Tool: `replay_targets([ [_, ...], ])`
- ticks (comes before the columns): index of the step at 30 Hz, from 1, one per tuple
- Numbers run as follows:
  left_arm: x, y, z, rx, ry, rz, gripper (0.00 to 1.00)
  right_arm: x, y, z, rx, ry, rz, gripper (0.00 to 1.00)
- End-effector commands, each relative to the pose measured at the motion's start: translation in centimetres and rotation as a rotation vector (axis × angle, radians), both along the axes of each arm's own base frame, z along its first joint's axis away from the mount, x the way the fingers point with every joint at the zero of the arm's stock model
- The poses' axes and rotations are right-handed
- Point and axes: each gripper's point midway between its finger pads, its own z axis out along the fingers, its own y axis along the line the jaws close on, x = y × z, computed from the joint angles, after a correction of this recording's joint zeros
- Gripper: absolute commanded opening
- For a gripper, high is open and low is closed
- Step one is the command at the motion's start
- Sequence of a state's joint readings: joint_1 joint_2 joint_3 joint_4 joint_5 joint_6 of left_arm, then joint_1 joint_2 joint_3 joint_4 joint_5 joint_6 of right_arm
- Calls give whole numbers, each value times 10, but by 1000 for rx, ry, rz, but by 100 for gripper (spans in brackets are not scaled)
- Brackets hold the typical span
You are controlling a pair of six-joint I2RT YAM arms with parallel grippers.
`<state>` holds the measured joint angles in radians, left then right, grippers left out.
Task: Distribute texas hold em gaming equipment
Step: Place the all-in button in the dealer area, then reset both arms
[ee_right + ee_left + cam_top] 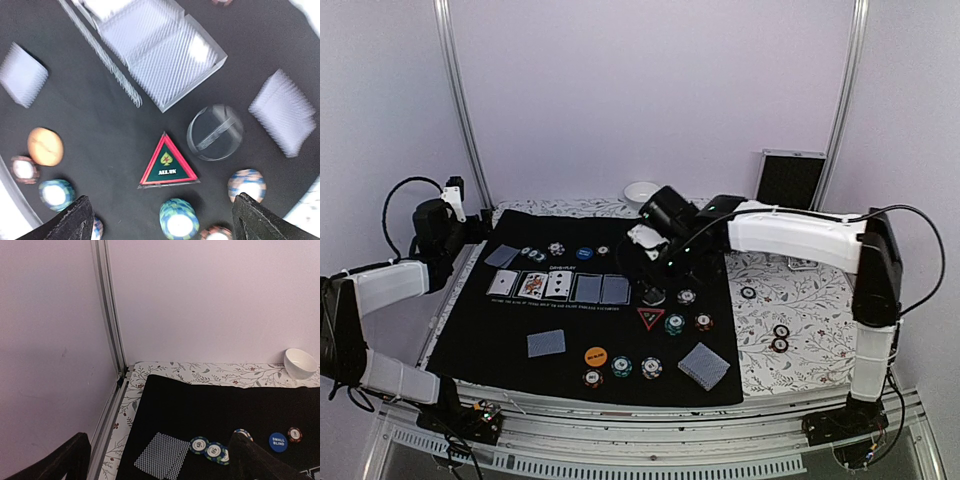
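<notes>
The poker set lies spread on a black mat (470,330). Face-up and face-down cards (560,287) form a row, with a deck (704,365) at the front right. My right gripper (162,222) hangs open and empty above the red triangular marker (167,164), a green chip stack (178,218) and a clear round disc (215,132). An orange disc (45,146) lies to the left. My left gripper (155,465) is open and empty, at the mat's left edge.
A small white bowl (641,192) stands behind the mat. A black box (792,178) leans at the back right. Dark chips (780,337) lie on the flowered cloth right of the mat. Metal frame posts (107,305) rise at the back corners.
</notes>
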<state>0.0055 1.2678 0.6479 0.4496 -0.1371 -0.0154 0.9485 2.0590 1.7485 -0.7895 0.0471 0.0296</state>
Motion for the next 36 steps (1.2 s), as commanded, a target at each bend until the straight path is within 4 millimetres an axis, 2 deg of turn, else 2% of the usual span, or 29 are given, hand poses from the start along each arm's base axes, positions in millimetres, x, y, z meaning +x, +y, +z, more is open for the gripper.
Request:
replay_targets([
  [1, 0, 6, 16, 8, -36, 13, 98, 40, -45, 145, 300, -280, -113, 99],
  [3, 0, 6, 15, 9, -36, 16, 98, 63, -96, 163, 360, -369, -236, 99],
  [5, 0, 9, 13, 10, -38, 28, 98, 83, -156, 180, 429, -442, -380, 99],
  [8, 0, 13, 9, 2, -50, 53, 98, 91, -240, 200, 552, -561, -528, 99],
  [9, -1, 15, 7, -4, -58, 64, 98, 90, -268, 204, 572, -621, -589, 99],
  [13, -3, 21, 1, -5, -81, 95, 98, 70, -376, 194, 520, -898, -869, 99],
  [15, -3, 23, -5, 5, -82, 99, 98, 52, -409, 182, 509, -1011, -957, 99],
  [17, -3, 26, -13, 11, -74, 106, 98, 36, -433, 165, 515, -1077, -1027, 99],
  [19, -2, 28, -25, 10, -59, 100, 98, 26, -446, 146, 531, -1115, -1077, 99],
  [22, -5, 27, -37, 10, -64, 60, 98, 22, -447, 113, 550, -1120, -1086, 99],
  [25, -12, 30, -34, -8, -90, 58, 98, 25, -447, 86, 530, -1092, -1092, 99],
  [27, -20, 22, -30, -2, -124, 17, 98, 26, -446, 71, 517, -1078, -1079, 99],
  [31, -34, 17, -19, -6, -217, -6, 98, 35, -435, 69, 529, -1076, -999, 99],
  [33, -36, 11, -22, -37, -223, -39, 98, 44, -425, 71, 538, -1070, -931, 99],
  [34, -33, -1, -25, -34, -202, -107, 98, 48, -420, 71, 532, -1060, -903, 99],
  [36, -27, -26, -46, 4, -114, -206, 98, 53, -418, 70, 522, -1056, -880, 99],
])
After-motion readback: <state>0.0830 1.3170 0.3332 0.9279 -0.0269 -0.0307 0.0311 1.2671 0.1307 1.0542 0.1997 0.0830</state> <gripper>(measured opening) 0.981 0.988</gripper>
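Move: Just beneath the open right hand, some 9 cm down and about 1 cm back and 1 cm right, lies the all-in button it has left. The clear disk is about 6 cm ahead of this hand and 1 cm right; the green chip stack 3 cm back and 7 cm right; the paired cards roughly 14 cm ahead and 6 cm right. From the left hand the button is about 43 cm right, 12 cm back and 21 cm lower. Leaving the all-in button, the open right hand climbs about 20 cm while swinging quickly right and somewhat forward, then sinks and draws back a little, to stop in front of the chip case about 43 cm right of its start. The wrist swings clockwise and tips up from pointing down to nearly level. The empty left hand lowers some 5 cm and eases back, fingers open. ##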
